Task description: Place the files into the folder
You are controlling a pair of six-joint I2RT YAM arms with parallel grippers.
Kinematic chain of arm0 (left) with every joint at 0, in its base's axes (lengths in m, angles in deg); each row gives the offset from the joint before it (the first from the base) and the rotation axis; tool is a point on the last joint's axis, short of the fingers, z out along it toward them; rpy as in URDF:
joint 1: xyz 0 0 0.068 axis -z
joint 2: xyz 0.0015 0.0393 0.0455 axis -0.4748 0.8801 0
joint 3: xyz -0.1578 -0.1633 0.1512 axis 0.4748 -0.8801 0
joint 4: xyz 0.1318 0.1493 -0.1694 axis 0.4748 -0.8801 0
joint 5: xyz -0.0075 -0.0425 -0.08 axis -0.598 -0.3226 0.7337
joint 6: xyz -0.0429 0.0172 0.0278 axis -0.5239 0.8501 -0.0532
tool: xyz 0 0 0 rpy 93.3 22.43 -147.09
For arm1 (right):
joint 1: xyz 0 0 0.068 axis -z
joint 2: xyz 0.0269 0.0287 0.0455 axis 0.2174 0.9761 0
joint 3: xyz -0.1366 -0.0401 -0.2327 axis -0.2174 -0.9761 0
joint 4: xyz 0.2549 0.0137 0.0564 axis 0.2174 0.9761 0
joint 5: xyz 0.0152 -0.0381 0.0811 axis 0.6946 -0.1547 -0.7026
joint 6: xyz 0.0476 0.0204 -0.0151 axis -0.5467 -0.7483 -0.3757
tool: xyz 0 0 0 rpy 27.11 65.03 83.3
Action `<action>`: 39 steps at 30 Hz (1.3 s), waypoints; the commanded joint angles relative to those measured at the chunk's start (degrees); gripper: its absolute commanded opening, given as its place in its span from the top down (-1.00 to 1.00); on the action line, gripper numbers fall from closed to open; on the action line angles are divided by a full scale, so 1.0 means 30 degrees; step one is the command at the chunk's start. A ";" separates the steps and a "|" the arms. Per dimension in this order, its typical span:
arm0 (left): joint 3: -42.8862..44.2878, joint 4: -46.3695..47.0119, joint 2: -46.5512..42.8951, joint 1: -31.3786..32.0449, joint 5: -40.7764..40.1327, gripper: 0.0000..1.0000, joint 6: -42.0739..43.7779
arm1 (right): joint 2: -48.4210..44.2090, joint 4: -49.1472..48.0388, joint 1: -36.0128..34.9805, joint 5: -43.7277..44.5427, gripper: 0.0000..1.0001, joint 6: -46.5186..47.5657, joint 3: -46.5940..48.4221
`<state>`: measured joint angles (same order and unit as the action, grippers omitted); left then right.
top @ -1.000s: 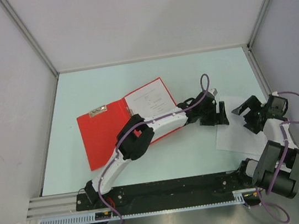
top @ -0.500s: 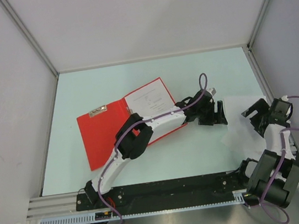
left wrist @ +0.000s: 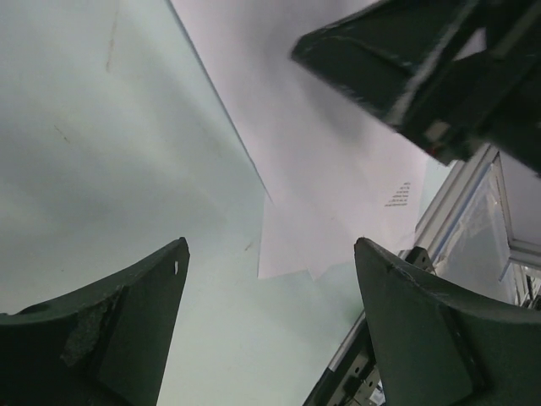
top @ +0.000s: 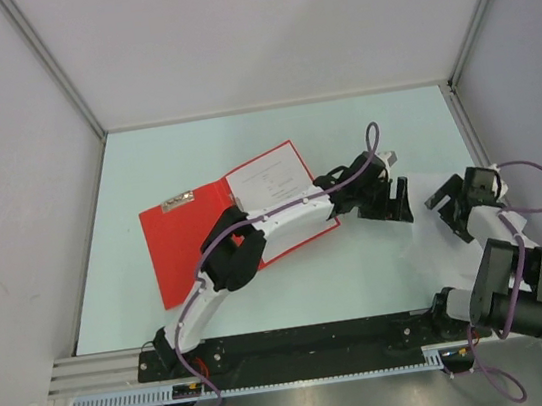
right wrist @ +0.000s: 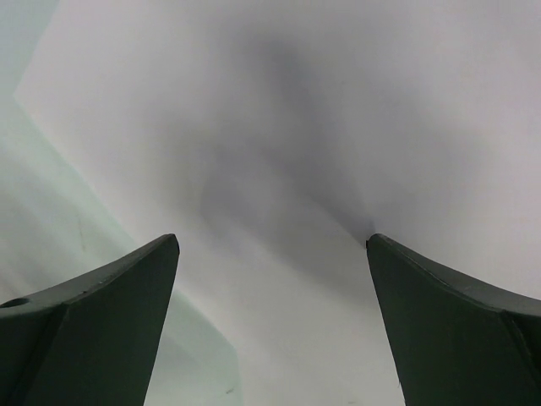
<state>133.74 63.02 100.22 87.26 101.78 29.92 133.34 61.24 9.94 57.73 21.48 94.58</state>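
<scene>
The red folder (top: 192, 249) lies open on the table's left half, with one white printed sheet (top: 270, 181) on its right-hand part. More files (top: 426, 242) lie loose on the table at the right, overlapping; they show as white sheets (left wrist: 338, 169) in the left wrist view and fill the right wrist view (right wrist: 338, 127). My left gripper (top: 398, 202) (left wrist: 272, 245) is open just left of these sheets, above bare table. My right gripper (top: 445, 204) (right wrist: 272, 239) is open low over the sheets, nothing between its fingers. It faces the left gripper at close range.
The light green table (top: 242, 136) is walled by grey panels at the back and both sides. An aluminium rail (top: 300, 340) runs along the near edge by the arm bases. The left arm (top: 283, 219) reaches across the folder's lower right corner.
My right gripper has swung left and farther onto the loose sheets, closing in on the left gripper. The left gripper has risen slightly. Both stay open.
</scene>
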 commanded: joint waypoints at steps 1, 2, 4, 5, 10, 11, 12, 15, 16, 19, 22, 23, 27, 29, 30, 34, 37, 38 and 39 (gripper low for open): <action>0.1001 -0.0715 -0.2108 -0.0010 -0.0062 -0.72 0.1207 | 0.1414 -0.0290 -0.2921 -0.0886 -1.00 -0.3068 -0.0730; 0.1001 -0.0804 -0.2196 -0.0068 -0.0150 -0.72 0.1295 | 0.1738 -0.0698 -0.3510 -0.0949 -1.00 -0.3569 -0.0789; 0.0943 -0.1067 -0.2518 -0.0097 -0.0384 -0.72 0.1704 | 0.2440 -0.1344 -0.4333 -0.1821 -0.99 -0.4333 -0.0790; 0.0913 -0.1185 -0.2548 -0.0097 -0.0443 -0.72 0.1822 | 0.2531 -0.2188 -0.5178 -0.2147 -0.99 -0.4887 -0.0790; 0.0767 -0.1363 -0.2841 -0.0127 -0.0358 -0.71 0.2262 | 0.1744 -0.1146 -0.5013 -0.1393 -0.99 -0.3112 0.1316; 0.0622 -0.1217 -0.2899 -0.0127 -0.0153 -0.71 0.2204 | 0.1103 -0.0620 -0.4169 -0.0925 -1.00 -0.1626 0.1726; 0.0243 -0.0867 -0.2958 -0.0127 0.0023 -0.72 0.2059 | 0.0836 -0.0411 -0.3697 0.0066 -0.99 -0.0916 0.2136; -0.0810 -0.0106 -0.3280 -0.0010 0.0814 -0.71 0.1706 | 0.0189 -0.0233 -0.1534 0.2817 -0.99 0.1454 0.3135; -0.1076 0.0043 -0.3542 0.0077 0.1135 -0.71 0.1648 | 0.0159 -0.0320 -0.0944 0.3294 -1.00 0.2016 0.3455; -0.2277 0.0658 -0.4302 0.0137 0.1722 -0.74 0.1560 | 0.0421 -0.0759 0.1196 0.4294 -0.99 0.3337 0.3896; -0.3216 0.1069 -0.4861 0.0137 0.1929 -0.78 0.1413 | 0.1212 -0.0790 0.3417 0.3771 -0.99 0.3603 0.4132; -0.3392 0.1157 -0.5124 0.0137 0.2219 -0.78 0.1297 | 0.1475 -0.0993 0.3862 0.3565 -0.99 0.3603 0.4190; -0.3948 0.1100 -0.5622 0.0195 0.2603 -0.79 0.1325 | 0.2180 -0.1229 0.4861 0.3215 -0.99 0.3984 0.4250; -0.4183 0.1216 -0.5829 0.0254 0.2719 -0.78 0.1267 | 0.2356 -0.1375 0.5243 0.3123 -1.00 0.4333 0.4249; -0.4359 0.1275 -0.6004 0.0254 0.2836 -0.78 0.1266 | 0.2559 -0.1434 0.5389 0.2717 -0.99 0.4423 0.4249; -0.4419 0.1275 -0.6268 0.0313 0.3218 -0.78 0.1295 | 0.3584 -0.1580 0.6121 0.1047 -0.99 0.4453 0.4104; -0.4419 0.1450 -0.6444 0.0342 0.3335 -0.78 0.1237 | 0.3821 -0.1873 0.6152 0.0166 -0.99 0.4365 0.3753; -0.4361 0.1422 -0.6445 0.0342 0.3394 -0.78 0.1208 | 0.3908 -0.1961 0.6239 -0.0416 -1.00 0.4278 0.3664; -0.4331 0.1480 -0.6474 0.0342 0.3423 -0.78 0.1208 | 0.3938 -0.1991 0.6269 -0.0596 -0.99 0.4190 0.3605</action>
<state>121.04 65.43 85.12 87.96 110.00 34.21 144.48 57.79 28.19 60.83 33.52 105.72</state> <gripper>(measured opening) 0.889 0.995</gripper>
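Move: The right hand is low over the upper loose sheet, whose middle lies about 4 cm back of it, straight in line and some 2 cm below. The printed corner of the under sheet lies roughly 18 cm to its right and 6 cm back, and the side rail about 15 cm to its right, level with it. For the left hand, the upper sheet's middle is about 11 cm right, 8 cm back and 7 cm below. Skimming forward and left, the open right hand first goes nearly 10 cm low across the upper sheet, then swings back the other way, some 20 cm to the right, lifting and sinking again towards the printed corner by the side rail, tilting some 15 degrees on the way. The left hand, also open, rises from the sheets, dipping briefly before rising again, and draws back and a little left. ##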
